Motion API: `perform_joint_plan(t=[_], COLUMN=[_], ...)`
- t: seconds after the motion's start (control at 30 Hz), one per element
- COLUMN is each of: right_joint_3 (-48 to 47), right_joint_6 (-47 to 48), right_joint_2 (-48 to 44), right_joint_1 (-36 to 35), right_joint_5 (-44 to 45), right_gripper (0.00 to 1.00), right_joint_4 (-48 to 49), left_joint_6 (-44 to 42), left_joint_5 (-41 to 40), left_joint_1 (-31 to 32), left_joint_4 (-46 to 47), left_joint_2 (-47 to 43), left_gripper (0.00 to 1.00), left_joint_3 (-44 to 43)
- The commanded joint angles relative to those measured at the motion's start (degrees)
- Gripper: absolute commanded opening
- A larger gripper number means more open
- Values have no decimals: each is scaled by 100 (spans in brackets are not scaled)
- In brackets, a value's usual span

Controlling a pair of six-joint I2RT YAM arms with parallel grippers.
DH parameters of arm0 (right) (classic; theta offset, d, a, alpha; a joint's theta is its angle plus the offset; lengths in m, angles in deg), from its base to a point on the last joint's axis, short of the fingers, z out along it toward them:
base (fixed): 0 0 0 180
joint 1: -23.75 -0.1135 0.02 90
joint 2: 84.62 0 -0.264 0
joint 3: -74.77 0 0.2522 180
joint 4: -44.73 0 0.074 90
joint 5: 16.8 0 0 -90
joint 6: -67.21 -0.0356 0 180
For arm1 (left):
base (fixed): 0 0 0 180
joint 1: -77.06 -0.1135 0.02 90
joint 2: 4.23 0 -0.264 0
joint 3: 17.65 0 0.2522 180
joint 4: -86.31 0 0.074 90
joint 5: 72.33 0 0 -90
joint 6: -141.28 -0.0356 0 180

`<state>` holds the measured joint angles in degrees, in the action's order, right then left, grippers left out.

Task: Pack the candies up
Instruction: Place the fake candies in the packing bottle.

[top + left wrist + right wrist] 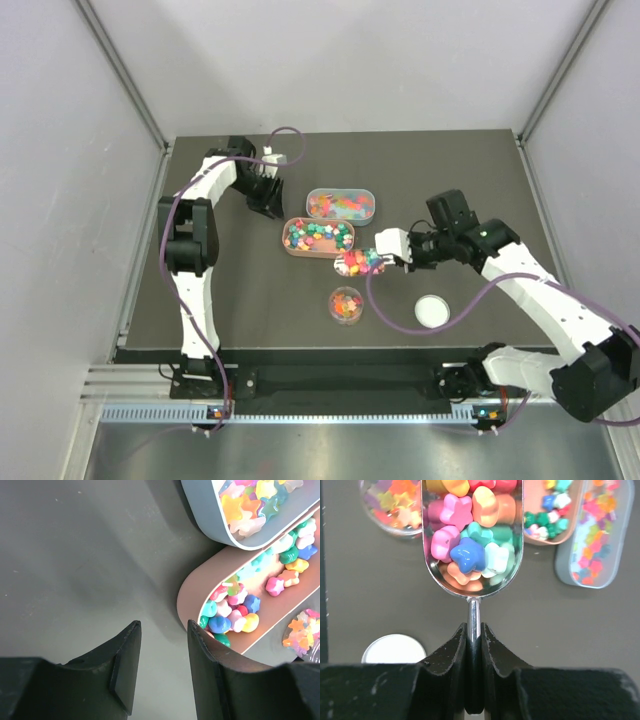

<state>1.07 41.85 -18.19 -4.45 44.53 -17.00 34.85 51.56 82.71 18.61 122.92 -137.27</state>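
My right gripper point(474, 628) is shut on the thin handle of a metal scoop point(436, 575) heaped with mixed-colour candies point(467, 555). In the top view the scoop point(360, 263) hangs level, just above and right of the small round clear jar point(346, 305), which holds some candies. The jar point(390, 505) lies at the upper left in the right wrist view. My left gripper point(162, 630) stands open over bare table, left of the brown tray point(192, 597), with nothing between its fingers. From above, the left gripper point(265, 192) is at the back left.
A brown oval tray point(290, 240) and a grey oval tray point(341, 191), both holding candies, lie side by side mid-table. The jar's white lid point(433, 311) lies flat to the jar's right, under the right arm. Grey walls close in on both sides.
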Motion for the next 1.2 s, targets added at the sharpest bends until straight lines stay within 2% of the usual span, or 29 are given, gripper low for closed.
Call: perform_joint_plan(t=[0.0,0.13,0.27,0.53,1.17], right_joint_3=[132,324,519,483,132], right_joint_6=[321,478,847,1138,1165], right_joint_2=[-166,-122,-140,-34,203], right_joint_1=[-158,-316,-537,-730,-1336], right_joint_5=[45,229,826,1082,2242], right_gripper=[0,0,0,0,0], right_joint_4=[-55,-99,-55,-389,-793], left_joint_6=[-27,-1,96,113,201], left_joint_5=[215,197,39,56,162], left_joint_1=[-29,-38,-46,-64,-117], left_joint_4=[146,172,357,454,761], left_joint_2=[-50,-103,-330,-437,-964], left_gripper=[47,47,47,47,47], left_joint_3=[-5,31,206,400,988])
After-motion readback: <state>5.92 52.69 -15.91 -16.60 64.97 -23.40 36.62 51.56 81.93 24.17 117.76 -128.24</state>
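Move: The packing bottle that the candy-filled scoop is going to stands about 8 cm to the right hand's left and 7 cm back, its middle some 13 cm below. The brown candy box lies about 14 cm left and 11 cm ahead of that hand, the white lid some 10 cm right and 7 cm back, both on the table. From the idle left hand the bottle is about 15 cm right and 21 cm back. Downward, fastest at first and then easing off, the right hand sinks about 5.5 cm with a smaller drift back and to its right, still pinching the scoop handle. Meanwhile it rolls some 25 degrees left side down and turns slightly counter-clockwise, bringing the loaded bowl over the bottle mouth and tipping its front end down to pour. ##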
